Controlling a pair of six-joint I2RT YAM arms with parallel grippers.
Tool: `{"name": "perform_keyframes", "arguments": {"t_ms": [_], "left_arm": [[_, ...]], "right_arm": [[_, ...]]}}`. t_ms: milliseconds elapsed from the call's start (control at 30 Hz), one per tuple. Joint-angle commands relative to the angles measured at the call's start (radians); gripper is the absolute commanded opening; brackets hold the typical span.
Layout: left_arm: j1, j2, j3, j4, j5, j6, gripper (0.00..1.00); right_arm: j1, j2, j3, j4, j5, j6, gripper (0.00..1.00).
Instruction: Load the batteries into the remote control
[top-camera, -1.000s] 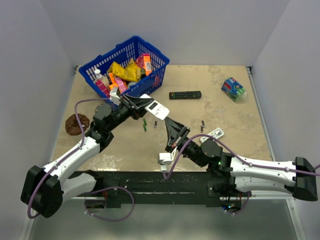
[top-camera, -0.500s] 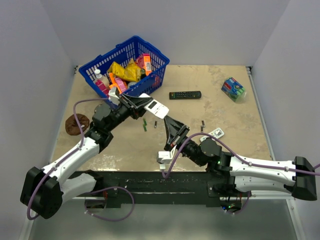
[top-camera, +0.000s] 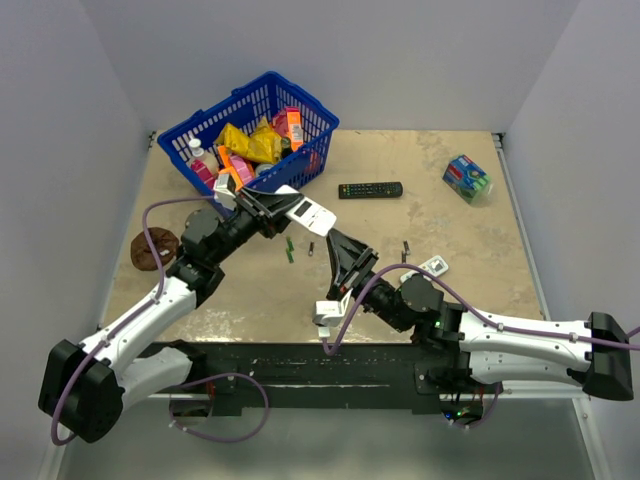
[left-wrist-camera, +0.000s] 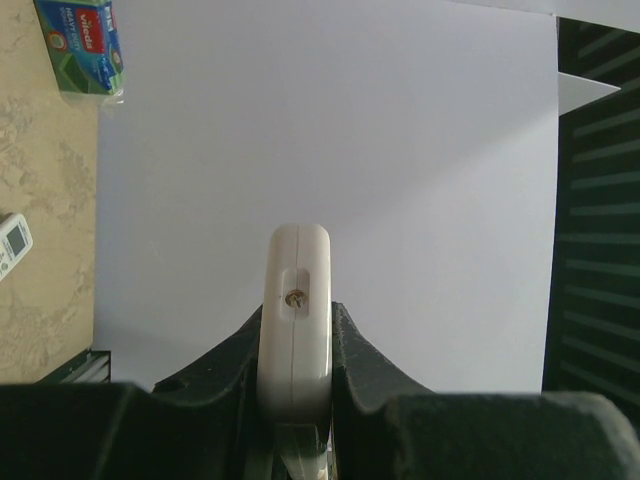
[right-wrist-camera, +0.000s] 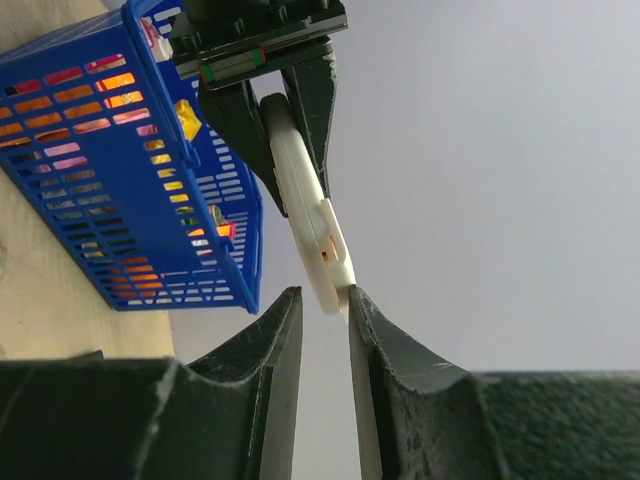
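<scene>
My left gripper (top-camera: 280, 207) (left-wrist-camera: 297, 310) is shut on the white remote control (top-camera: 308, 215) (left-wrist-camera: 296, 300) and holds it up off the table, edge-on in its wrist view. In the right wrist view the remote control (right-wrist-camera: 308, 215) shows an orange-red slot near its end. That end sits at the tips of my right gripper (right-wrist-camera: 322, 292) (top-camera: 333, 240), whose jaws stand apart, with the remote touching the right fingertip (right-wrist-camera: 355, 300). Batteries lie on the table below: two green ones and three dark ones.
A blue basket (top-camera: 300, 100) full of packets stands at the back left. A black remote (top-camera: 370, 189) lies behind the grippers, a small white remote (top-camera: 432, 267) to the right, a green-blue box (top-camera: 467, 178) at the far right, a brown lump (top-camera: 153, 248) at the left.
My right gripper's jaws have spread apart at the remote's end. The left gripper keeps its hold on the remote and has barely moved.
</scene>
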Motion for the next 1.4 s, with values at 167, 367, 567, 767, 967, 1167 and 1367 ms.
{"name": "perform_keyframes", "arguments": {"t_ms": [167, 367, 567, 767, 967, 1167, 1367], "left_arm": [[-0.018, -0.048, 0.004, 0.069, 0.07, -0.051, 0.0], [-0.018, -0.053, -0.006, 0.063, 0.061, -0.059, 0.0], [-0.018, -0.043, -0.006, 0.064, 0.06, -0.065, 0.0], [-0.018, -0.042, -0.006, 0.067, 0.061, -0.064, 0.0], [-0.018, -0.043, -0.009, 0.067, 0.061, -0.056, 0.0], [-0.018, -0.043, -0.012, 0.064, 0.061, -0.05, 0.0], [-0.018, -0.043, -0.014, 0.061, 0.06, -0.047, 0.0]], "right_arm": [[-0.008, 0.021, 0.038, -0.036, 0.021, 0.027, 0.3], [-0.007, 0.022, 0.039, -0.032, 0.024, 0.025, 0.35], [-0.007, 0.024, 0.038, -0.02, 0.027, 0.022, 0.38], [-0.007, 0.025, 0.044, -0.015, 0.027, 0.024, 0.39], [-0.005, 0.018, 0.053, -0.027, 0.021, 0.024, 0.41], [-0.007, 0.007, 0.067, -0.036, 0.016, 0.024, 0.44], [-0.007, 0.005, 0.079, -0.049, 0.002, 0.027, 0.48]]}}
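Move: The left hand already holds the white remote with its battery side up; the remote's middle lies some 3 cm to this hand's right and 2 cm back, at its height. From the right hand that middle is about 7 cm ahead and 6 cm left, nearly level, its free end right at the fingertips. On the table some 28 cm below the right hand, a dark battery lies 13 cm ahead and 7 cm left, the green batteries 13 cm ahead and 14 cm left. The right hand's upper fingertip stays close against the free end of the white remote while its fingers spread from about a quarter to nearly half open, the hand itself all but still. Keeping its grip, the left hand eases the remote back about 1 cm towards the right hand, turning barely a few degrees. ##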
